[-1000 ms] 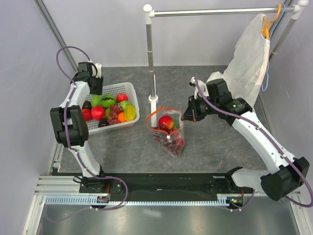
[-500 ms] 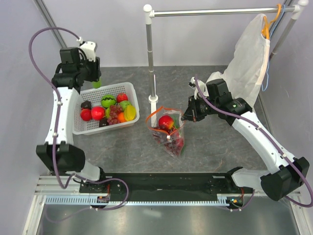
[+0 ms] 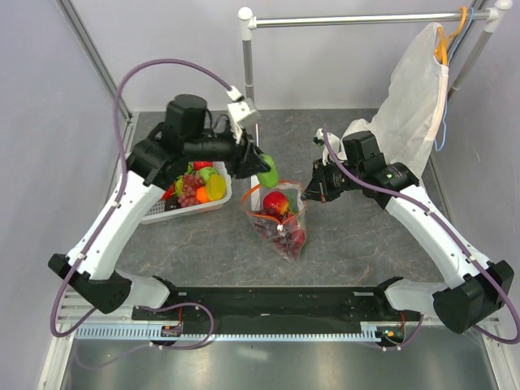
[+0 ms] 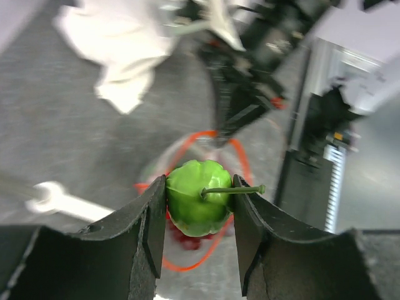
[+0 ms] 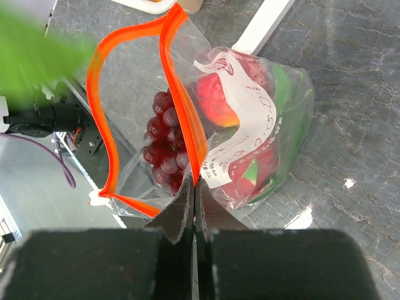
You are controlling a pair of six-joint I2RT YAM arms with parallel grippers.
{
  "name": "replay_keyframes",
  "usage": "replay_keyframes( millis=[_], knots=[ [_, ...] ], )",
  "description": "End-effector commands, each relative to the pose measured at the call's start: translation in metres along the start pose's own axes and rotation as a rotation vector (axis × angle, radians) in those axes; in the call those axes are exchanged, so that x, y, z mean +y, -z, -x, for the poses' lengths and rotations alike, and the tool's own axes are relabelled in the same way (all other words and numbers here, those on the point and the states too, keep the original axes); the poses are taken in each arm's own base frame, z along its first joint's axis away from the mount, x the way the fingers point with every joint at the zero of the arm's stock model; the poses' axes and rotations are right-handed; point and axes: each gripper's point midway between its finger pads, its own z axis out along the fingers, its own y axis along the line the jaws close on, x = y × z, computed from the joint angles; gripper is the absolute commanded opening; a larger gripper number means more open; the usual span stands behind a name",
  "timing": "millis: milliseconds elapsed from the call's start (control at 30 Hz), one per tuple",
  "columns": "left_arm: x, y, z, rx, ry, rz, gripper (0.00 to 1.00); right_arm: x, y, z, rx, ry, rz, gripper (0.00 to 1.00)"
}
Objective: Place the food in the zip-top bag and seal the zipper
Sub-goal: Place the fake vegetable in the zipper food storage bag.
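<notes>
The clear zip-top bag (image 3: 283, 219) lies mid-table with its orange-red zipper (image 5: 103, 109) held open in a loop. Inside it are a red apple (image 3: 276, 201), purple grapes (image 5: 164, 147) and red and green pieces. My right gripper (image 3: 307, 192) is shut on the bag's mouth edge, pinching the orange strip (image 5: 187, 150). My left gripper (image 3: 262, 169) is shut on a green toy pepper (image 4: 197, 197) and holds it in the air just above the open mouth. The pepper shows as a green blur in the right wrist view (image 5: 37, 53).
A white slotted basket (image 3: 150, 213) with several more toy fruits sits at the left, partly hidden by my left arm. A white-based stand with a metal rail (image 3: 251, 77) rises behind the bag. A white garment cover (image 3: 414, 97) hangs at the back right.
My left arm has lifted the green pepper out of the basket and swung it right, from the far left corner to above the bag's mouth. The right arm and bag have not moved.
</notes>
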Motion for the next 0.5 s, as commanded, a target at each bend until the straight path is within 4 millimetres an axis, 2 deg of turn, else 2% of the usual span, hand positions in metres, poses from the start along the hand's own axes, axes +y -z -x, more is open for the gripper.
replay_keyframes(
  millis=[0,133,267,300,367,400,467],
  knots=[
    [-0.046,-0.031,-0.021,0.068,0.096,-0.206,0.20,0.008,0.007,0.008,-0.036,0.045,0.026,0.00],
    [-0.053,-0.055,-0.039,0.131,0.261,-0.268,0.20,0.010,0.008,0.006,-0.037,0.046,0.031,0.00],
    [-0.044,-0.075,-0.061,0.164,0.360,-0.248,0.37,0.010,0.010,0.005,-0.040,0.060,0.031,0.00],
    [-0.036,-0.076,-0.063,0.160,0.363,-0.209,0.38,0.011,0.011,0.006,-0.042,0.060,0.035,0.00],
    [-0.021,-0.078,-0.066,0.143,0.380,-0.150,0.36,0.012,0.010,0.004,-0.036,0.058,0.041,0.00],
    [-0.006,-0.078,-0.059,0.098,0.373,-0.103,0.33,0.012,0.010,0.004,-0.038,0.059,0.040,0.00],
    [0.003,-0.078,-0.051,0.064,0.332,-0.060,0.25,0.011,0.009,0.004,-0.035,0.052,0.042,0.00]
  ],
)
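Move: The left gripper holds the green vegetable above the open bag: the bag mouth lies about 15 cm below it, 5 cm to its right and 2 cm back. The red fruit inside is roughly 20 cm below it, 4 cm to its right and 1 cm ahead; the white rack foot is some 14 cm ahead, 3 cm left, on the table. From the right gripper, pinching the rim, the mouth is about 7 cm left, 3 cm back and 1 cm lower. Bring the left gripper down about 11 cm onto the bag mouth, swinging it some 5 cm right and a little back in the first half, then sinking almost straight. Roll the wrist some 25 degrees on the way, keeping hold of the green vegetable so its free end enters between the orange zipper edges. Keep the right gripper still, pinching the rim. ##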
